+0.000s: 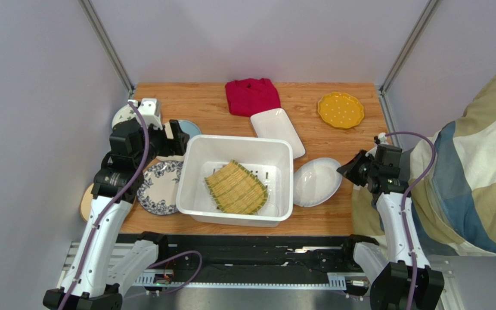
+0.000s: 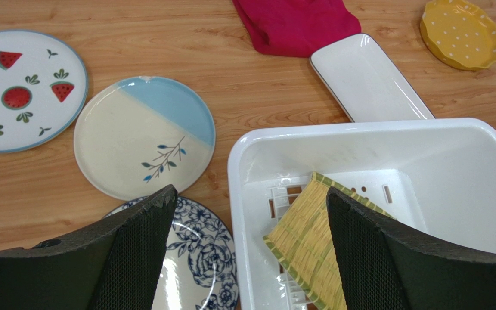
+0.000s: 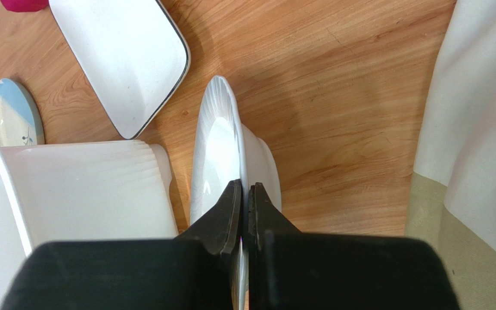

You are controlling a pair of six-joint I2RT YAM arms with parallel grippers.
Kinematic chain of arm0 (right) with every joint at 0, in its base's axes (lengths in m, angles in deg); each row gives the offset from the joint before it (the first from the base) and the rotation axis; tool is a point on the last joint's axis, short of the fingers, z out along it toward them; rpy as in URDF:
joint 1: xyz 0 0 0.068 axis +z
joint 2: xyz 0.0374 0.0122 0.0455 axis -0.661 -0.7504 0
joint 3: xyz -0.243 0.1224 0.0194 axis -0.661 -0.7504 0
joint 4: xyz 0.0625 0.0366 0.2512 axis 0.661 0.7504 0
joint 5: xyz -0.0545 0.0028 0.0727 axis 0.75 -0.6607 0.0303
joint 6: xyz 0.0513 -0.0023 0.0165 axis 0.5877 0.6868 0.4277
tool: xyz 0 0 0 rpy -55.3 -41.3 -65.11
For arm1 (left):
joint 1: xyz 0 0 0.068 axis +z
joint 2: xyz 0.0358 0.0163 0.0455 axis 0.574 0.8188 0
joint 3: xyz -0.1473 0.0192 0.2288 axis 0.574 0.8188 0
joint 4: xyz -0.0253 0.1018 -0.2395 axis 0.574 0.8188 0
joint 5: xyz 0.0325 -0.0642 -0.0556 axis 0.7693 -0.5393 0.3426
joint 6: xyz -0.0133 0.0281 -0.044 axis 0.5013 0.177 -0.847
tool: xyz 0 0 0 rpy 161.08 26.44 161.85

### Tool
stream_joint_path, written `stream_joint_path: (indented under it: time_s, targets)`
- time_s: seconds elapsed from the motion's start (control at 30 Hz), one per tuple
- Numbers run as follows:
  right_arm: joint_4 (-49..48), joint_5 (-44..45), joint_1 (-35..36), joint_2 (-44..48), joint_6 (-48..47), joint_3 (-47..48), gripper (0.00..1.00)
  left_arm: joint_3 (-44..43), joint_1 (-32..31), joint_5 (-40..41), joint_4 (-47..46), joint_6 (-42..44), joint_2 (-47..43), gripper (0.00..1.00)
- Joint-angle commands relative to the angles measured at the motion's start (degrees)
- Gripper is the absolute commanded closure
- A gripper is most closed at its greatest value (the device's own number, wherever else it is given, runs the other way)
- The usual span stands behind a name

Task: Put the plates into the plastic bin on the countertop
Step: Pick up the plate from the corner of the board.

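Observation:
The white plastic bin (image 1: 195,150) sits mid-countertop with a greenish woven-look plate (image 1: 236,187) lying inside it. My right gripper (image 3: 245,187) is shut on the near rim of a plain white round plate (image 3: 215,148), which stands tilted on edge just right of the bin (image 3: 82,187). My left gripper (image 2: 250,192) hangs open over the bin's left rim (image 2: 360,128), holding nothing. A blue floral plate (image 2: 199,252) lies under its left finger, and the woven-look plate (image 2: 302,239) under its right.
Left of the bin lie a cream-and-blue sprig plate (image 2: 140,139) and a watermelon-print plate (image 2: 21,90). Behind the bin are a white rectangular plate (image 1: 278,131), a folded red cloth (image 1: 252,95) and a yellow scalloped plate (image 1: 340,110). A patterned blanket (image 1: 477,168) hangs past the right edge.

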Motion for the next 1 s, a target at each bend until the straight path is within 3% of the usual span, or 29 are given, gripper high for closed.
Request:
stream_joint_path:
  time_s: [0.0, 0.3, 0.47, 0.97]
  targets:
    - [2.2, -0.3, 0.0, 1.4, -0.9, 1.4, 1.00, -0.1, -0.2, -1.0, -2.3, 0.3, 0.0, 0.10]
    - [2.5, 0.9, 0.0, 0.5, -1.5, 0.2, 1.00, 0.0, -0.2, -1.0, -2.3, 0.2, 0.0, 0.10]
    - [3.1, 9.3, 0.0, 9.6, -2.8, 2.2, 1.00, 0.0, -0.2, -0.9, -2.3, 0.3, 0.2, 0.10]
    - [1.1, 7.0, 0.0, 10.4, -1.1, 14.1, 1.00, 0.1, -0.2, -1.0, -2.4, 0.1, 0.1, 0.11]
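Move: From the right gripper, which already pinches the white round plate by its right-hand edge, the bin's middle is about 39 cm left, 3 cm back and 3 cm lower. The held plate's middle lies some 8 cm left, 3 cm back and 4 cm down. On the board, roughly 10 cm below, the rectangular white plate is 22 cm left and 18 cm ahead; the yellow plate is 27 cm ahead and 4 cm right. From the idle left gripper, the bin is about 17 cm right, 6 cm back and 21 cm down. Keep the right fingers shut on the rim of the white round plate and hold almost still at first. Then raise the plate about 6 cm, drawing it some 2.5 cm right, away from the bin's side wall, with a slight pull back that partly comes forward again. As it rises, roll the hand's left side down about 10 degrees and tip the fingers up nearly as much. ##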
